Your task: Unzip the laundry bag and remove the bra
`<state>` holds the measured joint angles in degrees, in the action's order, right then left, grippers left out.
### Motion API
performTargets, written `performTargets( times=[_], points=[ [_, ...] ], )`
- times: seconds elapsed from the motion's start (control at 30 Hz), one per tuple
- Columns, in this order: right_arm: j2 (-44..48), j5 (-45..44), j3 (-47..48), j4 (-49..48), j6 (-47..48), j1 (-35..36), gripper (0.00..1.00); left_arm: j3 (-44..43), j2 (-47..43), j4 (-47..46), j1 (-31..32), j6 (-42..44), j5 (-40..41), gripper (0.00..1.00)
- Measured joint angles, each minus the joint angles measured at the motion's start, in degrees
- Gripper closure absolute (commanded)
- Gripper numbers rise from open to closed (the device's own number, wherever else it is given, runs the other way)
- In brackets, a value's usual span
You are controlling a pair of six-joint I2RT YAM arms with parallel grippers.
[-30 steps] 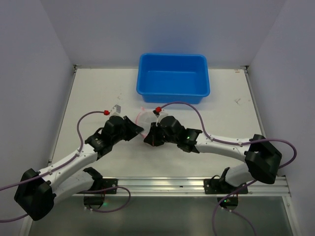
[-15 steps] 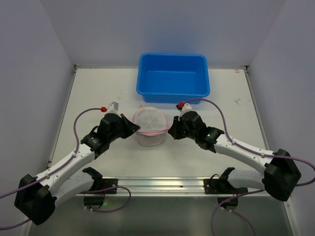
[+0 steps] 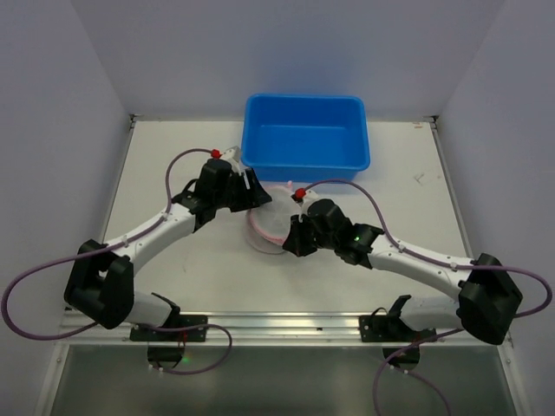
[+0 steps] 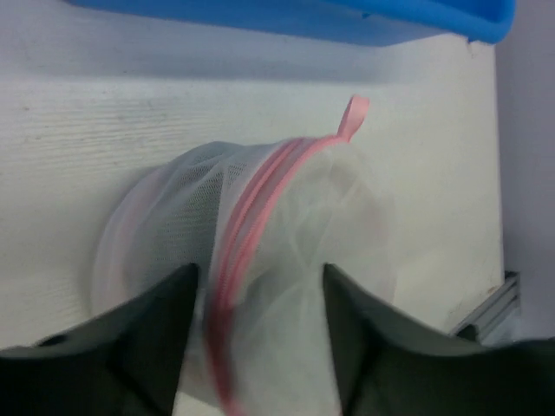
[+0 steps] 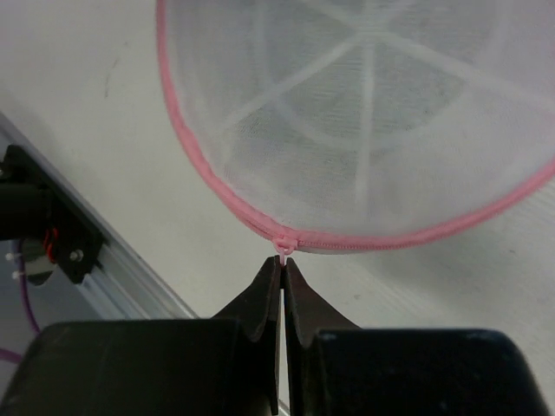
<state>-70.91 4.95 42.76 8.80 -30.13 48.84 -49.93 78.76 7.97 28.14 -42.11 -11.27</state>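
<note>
The laundry bag [image 3: 270, 227] is a white mesh drum with a pink zipper, sitting mid-table just in front of the tub. My left gripper [image 3: 254, 198] reaches in from the far left, its jaws open around the bag's rim [image 4: 295, 217] with mesh and zipper filling the gap between the fingers [image 4: 186, 299]. My right gripper [image 3: 293, 236] is at the bag's near side, shut on the small pink zipper pull [image 5: 283, 251] below the round mesh face [image 5: 364, 113]. The bag is tilted. The bra is hidden; I cannot make it out through the mesh.
A blue plastic tub [image 3: 305, 137] [image 4: 347, 17] stands right behind the bag, its rim close above the left gripper. A metal rail [image 3: 286, 328] runs along the table's near edge. Grey walls enclose the left, right and back.
My left arm has swung from the bag's left side to its far side by the tub. My right gripper has shifted from the bag's right to its near edge. The bag now sits tilted.
</note>
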Motion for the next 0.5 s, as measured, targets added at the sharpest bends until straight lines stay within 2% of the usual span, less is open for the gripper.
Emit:
performTargets(
  times=[0.1,0.27,0.5],
  points=[
    [-3.8,1.2,3.3,-1.1,-1.9,3.3,1.00,-3.4,1.4,-0.6,-0.1,0.7,-0.3,0.00],
    [-8.6,2.1,7.5,-4.3,-4.8,4.9,1.00,-3.1,-2.5,1.3,-0.5,-0.9,2.1,0.00],
    [-11.3,1.6,9.4,-7.7,-8.4,5.3,1.00,7.6,-20.3,6.4,-0.8,-5.9,11.5,0.00]
  ],
)
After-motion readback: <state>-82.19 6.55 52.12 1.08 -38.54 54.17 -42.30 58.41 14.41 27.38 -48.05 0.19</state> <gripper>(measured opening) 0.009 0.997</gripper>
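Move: The laundry bag stands under the left hand, its middle about 4 cm back, 3 cm to the right and 7 cm lower; the zipper pull is some 11 cm back and 8 cm right, and the pink loop 4 cm ahead and 8 cm right. The blue tray lies about 19 cm ahead and 13 cm right. From the right hand, shut on the zipper pull right at its fingertips, the bag's middle is about 7 cm ahead, 5 cm left and 6 cm lower. The zipper pull is still pinched in the right fingers and is drawn about 8 cm left, rising a little, across the near side of the bag. The left hand, already partly open around the pink seam, spreads fully as it rises roughly 4 cm with a short nudge forward, then swings left and back off the bag, turning some 15 degrees counter-clockwise. ##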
